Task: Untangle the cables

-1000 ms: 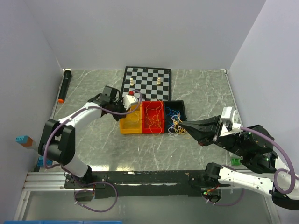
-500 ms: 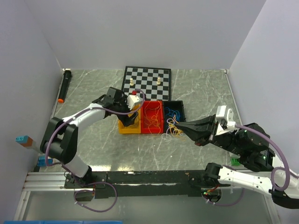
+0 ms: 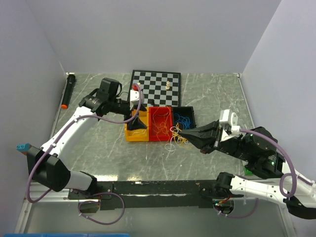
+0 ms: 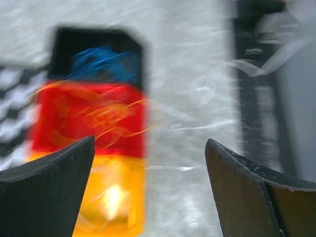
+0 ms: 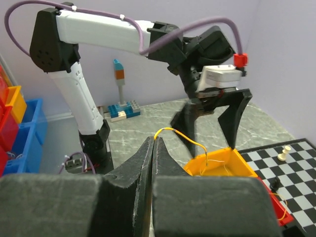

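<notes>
The cables show as a loose orange-yellow and whitish tangle [image 3: 175, 138] hanging in the air from my right gripper, with blue ones [image 3: 184, 118] in the black bin [image 3: 191, 112]. My right gripper [image 3: 179, 132] is shut on an orange-yellow cable [image 5: 193, 141], which arcs from its tips [image 5: 156, 138] toward the yellow bin [image 5: 221, 166]. My left gripper [image 3: 137, 122] hangs open over the yellow bin [image 3: 137, 133] with nothing between its fingers [image 4: 45, 192]. The left wrist view is blurred; in it, orange strands [image 4: 106, 117] lie in the red bin.
A chessboard [image 3: 155, 86] with a white pawn [image 3: 168, 85] lies behind the bins. A black marker with an orange tip [image 3: 67, 92] lies by the left wall. Toy bricks [image 5: 121, 109] stand at the table's left edge.
My left gripper has opened and lifted back from the yellow bin. My right gripper has moved left, carrying the hanging cable tangle with it.
</notes>
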{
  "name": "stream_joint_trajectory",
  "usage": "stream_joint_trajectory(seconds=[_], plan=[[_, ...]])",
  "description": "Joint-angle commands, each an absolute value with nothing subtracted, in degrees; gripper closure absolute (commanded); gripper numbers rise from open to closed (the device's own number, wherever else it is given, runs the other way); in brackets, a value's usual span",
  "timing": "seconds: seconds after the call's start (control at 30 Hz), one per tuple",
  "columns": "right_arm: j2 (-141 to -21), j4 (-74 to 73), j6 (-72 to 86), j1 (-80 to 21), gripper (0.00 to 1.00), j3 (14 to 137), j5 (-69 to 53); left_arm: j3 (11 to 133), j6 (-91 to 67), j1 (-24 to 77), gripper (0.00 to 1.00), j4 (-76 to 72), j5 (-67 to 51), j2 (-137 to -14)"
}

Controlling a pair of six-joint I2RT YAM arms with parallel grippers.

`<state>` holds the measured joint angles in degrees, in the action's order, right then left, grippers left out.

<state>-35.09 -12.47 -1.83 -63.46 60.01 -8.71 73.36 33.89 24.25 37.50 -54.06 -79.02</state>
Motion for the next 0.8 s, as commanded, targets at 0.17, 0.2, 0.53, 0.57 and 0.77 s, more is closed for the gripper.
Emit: stream_joint_trajectory(seconds=[0.17, 0.2, 0.53, 0.57, 0.77], plan=[[-39.9, -5.36, -1.49, -63.19, 1.0, 63.1, -11.16, 77.6, 69.92, 30.14, 0.03, 71.16, -81.73, -83.66], [-40.34, -4.75, -1.58, -63.11, 1.0, 63.28, -11.34, 78.04, 71.27, 30.84, 0.03, 73.02, -82.26, -84.11], [-43.94, 3.5, -0.97, -62.58, 1.0, 62.93, -9.76, 84.9, 74.01, 32.08, 0.04, 78.4, -87.1, -90.35], [-44.21, 4.47, -0.79, -62.67, 1.0, 62.67, -9.58, 85.51, 73.48, 31.99, 0.03, 78.4, -87.27, -90.79], [-45.7, 6.59, -1.31, -62.49, 1.0, 63.28, -8.18, 89.47, 59.19, 31.91, 0.03, 70.17, -83.16, -93.08]])
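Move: The cable tangle hangs from the right fingers, its middle about 8 cm below them. From the open left hand it lies some 16 cm back, 14 cm right and 11 cm higher. The yellow bin is about 7 cm ahead of the left hand, 4 cm left and 21 cm below, with the red bin level with it but 7 cm right of the hand. From the right hand the red bin is roughly 24 cm ahead, 7 cm left and 40 cm down. The right fingers stay shut on the tangle's yellow strand and carry it about 5 cm left towards the left hand, rising and easing forward a little. The left hand, wide open, swings back some 11 cm from the yellow bin towards the tangle, turning about 30 degrees clockwise, then nearly halts, creeping right and up. ##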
